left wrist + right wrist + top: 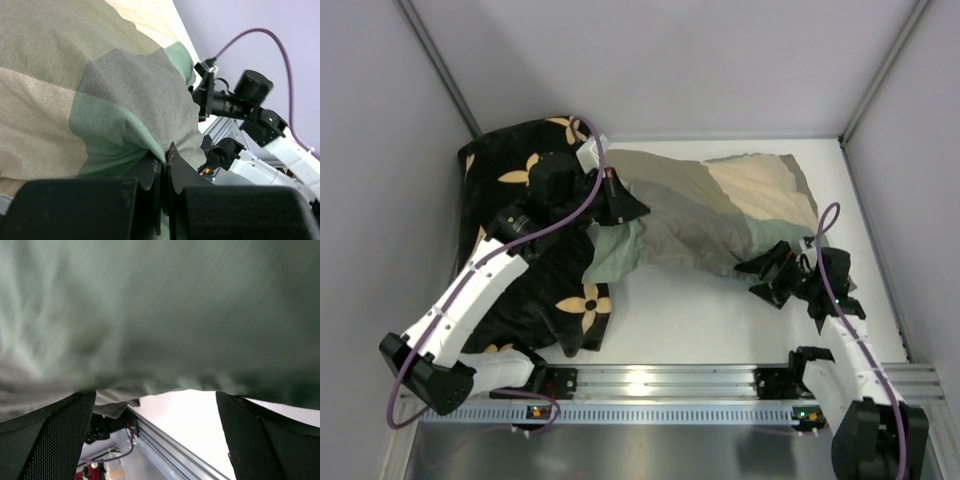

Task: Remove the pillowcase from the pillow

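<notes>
The pillowcase [720, 210] lies bunched across the table's middle in cream, olive-grey and pale green blocks. The pillow does not show; I cannot tell whether it is inside the cover. My left gripper [625, 205] is shut on the pillowcase's left end. In the left wrist view a fold of pale green cloth [115, 125] runs down between the closed fingers of the left gripper [166, 160]. My right gripper [775, 275] stands open at the cover's near right edge. In the right wrist view the pillowcase [150, 315] hangs just above the wide gap of the right gripper [157, 435], with nothing between the fingers.
A black cushion with tan flower motifs [520, 290] lies at the left, under the left arm. The white table [700, 320] shows in front of the cover. A metal rail [670, 380] runs along the near edge. Grey walls enclose three sides.
</notes>
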You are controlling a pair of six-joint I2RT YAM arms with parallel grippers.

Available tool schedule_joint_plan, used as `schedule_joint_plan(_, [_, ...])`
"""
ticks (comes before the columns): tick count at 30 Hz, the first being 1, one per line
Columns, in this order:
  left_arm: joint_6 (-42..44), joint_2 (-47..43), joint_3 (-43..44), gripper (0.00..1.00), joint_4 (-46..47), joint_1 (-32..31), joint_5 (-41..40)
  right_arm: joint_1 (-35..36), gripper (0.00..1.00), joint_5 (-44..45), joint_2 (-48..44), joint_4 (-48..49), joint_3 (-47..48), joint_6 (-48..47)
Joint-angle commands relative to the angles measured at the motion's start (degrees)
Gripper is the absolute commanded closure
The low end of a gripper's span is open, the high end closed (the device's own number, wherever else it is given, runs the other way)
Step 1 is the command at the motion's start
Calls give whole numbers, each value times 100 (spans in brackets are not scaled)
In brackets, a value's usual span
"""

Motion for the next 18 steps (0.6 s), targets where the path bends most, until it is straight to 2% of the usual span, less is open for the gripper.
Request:
schedule_joint_plan(1, [197,-368,424,100,233,-16,-32,44,1,408,732,1349,5,107])
schedule_joint_plan(3, [197,-368,389,100,224,-16,46,53,1,435,987,1929,13,125])
schedule_joint_plan(10, [188,-447,187,100,233,-25,143,53,1,980,909,2484,127,143])
schedule_joint_plan(14, [250,-544,81,100,224,-25,178,9,1,866,366,2651,75,414])
schedule_joint_plan(18, [320,-579,37,100,145,-25,117,9,1,953,-84,1925,329,591])
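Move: The pillowcase's near right edge, at the green patch, lies about 5 cm ahead of the open right gripper, 2 cm to its right and 3 cm above. The cream patch is some 16 cm ahead, 3 cm right and slightly higher. The bunched left end, already pinched in the left gripper, is roughly 6 cm ahead, 20 cm left and 22 cm above. From the left gripper, that near edge is 22 cm right, about level fore and aft, and 19 cm below. Drive the right gripper forward about 5 cm and a little to the right, dipping slightly, to bring its wide-open jaws up to the pillowcase's near green edge. Then raise it roughly 5 cm from that dip, tipping the fingers up some 15 degrees and turning them slightly clockwise. Keep the left gripper pinched on the raised end, easing it back only about a centimetre. ##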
